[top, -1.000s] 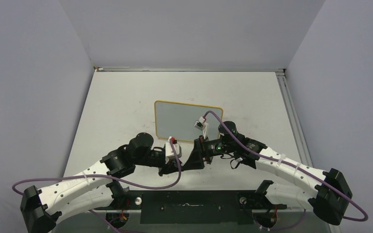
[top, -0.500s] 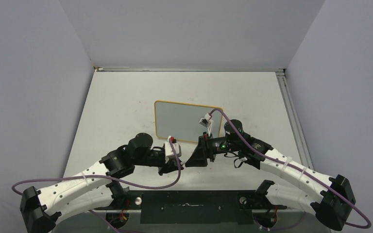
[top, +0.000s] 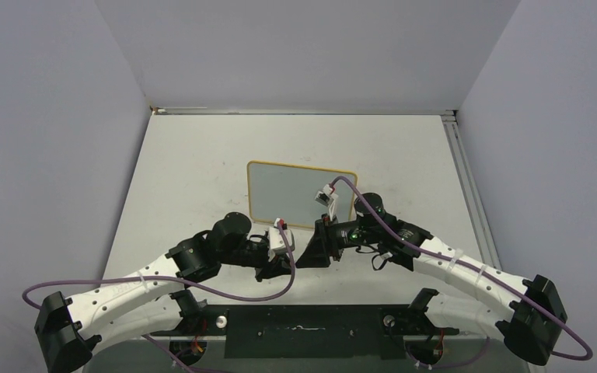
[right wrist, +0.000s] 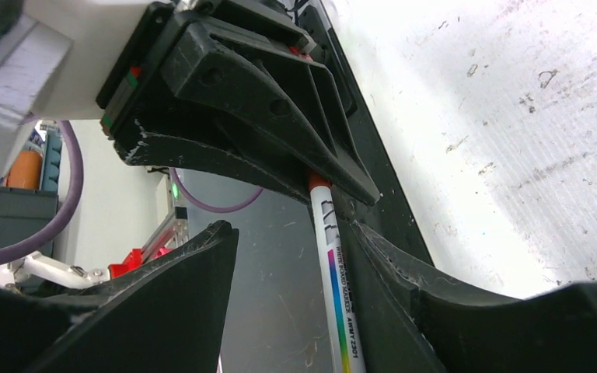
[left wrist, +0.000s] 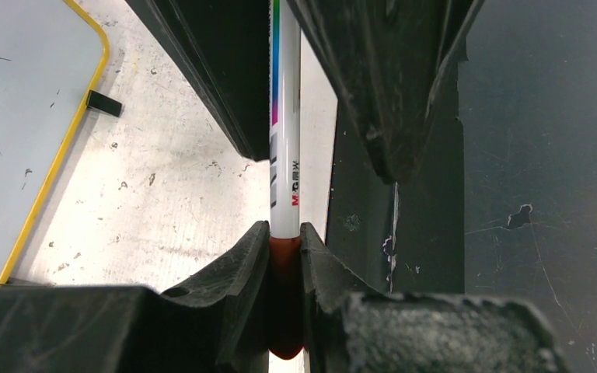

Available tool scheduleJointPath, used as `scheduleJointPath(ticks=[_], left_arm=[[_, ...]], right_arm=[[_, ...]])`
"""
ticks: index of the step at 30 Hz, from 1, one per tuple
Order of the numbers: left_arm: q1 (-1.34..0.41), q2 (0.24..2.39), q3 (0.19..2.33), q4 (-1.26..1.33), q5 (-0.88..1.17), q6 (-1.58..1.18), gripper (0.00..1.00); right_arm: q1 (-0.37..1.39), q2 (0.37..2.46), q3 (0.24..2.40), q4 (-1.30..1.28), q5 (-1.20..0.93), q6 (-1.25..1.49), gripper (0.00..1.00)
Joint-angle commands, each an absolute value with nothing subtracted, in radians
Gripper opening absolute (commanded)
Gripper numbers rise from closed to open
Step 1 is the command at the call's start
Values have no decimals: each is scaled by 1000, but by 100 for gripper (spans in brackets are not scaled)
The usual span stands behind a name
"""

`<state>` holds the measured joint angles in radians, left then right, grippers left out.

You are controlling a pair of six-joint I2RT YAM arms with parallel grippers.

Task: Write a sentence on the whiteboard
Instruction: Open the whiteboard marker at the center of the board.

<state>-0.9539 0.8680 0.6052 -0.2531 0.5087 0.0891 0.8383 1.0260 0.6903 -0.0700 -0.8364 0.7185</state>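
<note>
The whiteboard [top: 301, 194], grey-white with a yellow rim, lies flat mid-table; its corner also shows in the left wrist view [left wrist: 15, 116]. The sentence is out of view, as the visible board face shows only faint specks. A slim white marker [left wrist: 284, 155] with a red cap is held between the arms, near the table's front. My left gripper [left wrist: 284, 233] is shut on the red cap end [left wrist: 285, 295]. My right gripper [right wrist: 294, 233] stands open around the barrel [right wrist: 333, 264]; its right finger rests against the barrel and the left finger stands apart. Seen from above, the grippers meet tip to tip [top: 295, 260].
A small black piece [left wrist: 103, 102] lies on the scuffed tabletop beside the board's rim. A black base plate [top: 303, 330] runs along the near edge. Purple cables [top: 225, 295] loop over both arms. A metal rail [top: 466, 179] borders the table's right side.
My right gripper's jaws have narrowed around the marker barrel. The left arm has shifted slightly right, still holding the cap end.
</note>
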Motion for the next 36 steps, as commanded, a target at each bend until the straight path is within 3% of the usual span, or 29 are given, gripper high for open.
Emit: scheduleJointPath(ticks=[1,8,14,22,28,36], left_arm=[[-953,864,655,-238,512,90,0],[-953,864,653,-237,513,89,0],[-953,864,653,-235,511,83,0],[-951,850,645,-233,479,87,0],[-950,825,630,-227,438,97,0],[-939,811,615,-224,384,109,0]], right_arm=[[870,1050,738,-29,-826,701,51],[888,1067,736,-18,-807,702,38],[889,1066,738,-37,-783,693,6],[874,1011,758,-78,-767,662,5],[716,937,782,-176,-873,599,5],[608,905,945,-550,-890,376,5]])
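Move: The marker lies between the hands, its red cap already held in the left fingers. From the open right hand, the barrel's middle is about 1 cm left, level fore-and-aft and 2 cm below; the cap is some 6 cm left, also level fore-and-aft, and 3 cm below. From the left hand the barrel is roughly 5 cm right, 1 cm ahead and 2 cm up. The whiteboard's middle lies about 17 cm ahead of the right hand, straight on, 18 cm lower. Right fingers shut on the barrel, then pull it 8 cm up, right and forward from the left-held cap. ##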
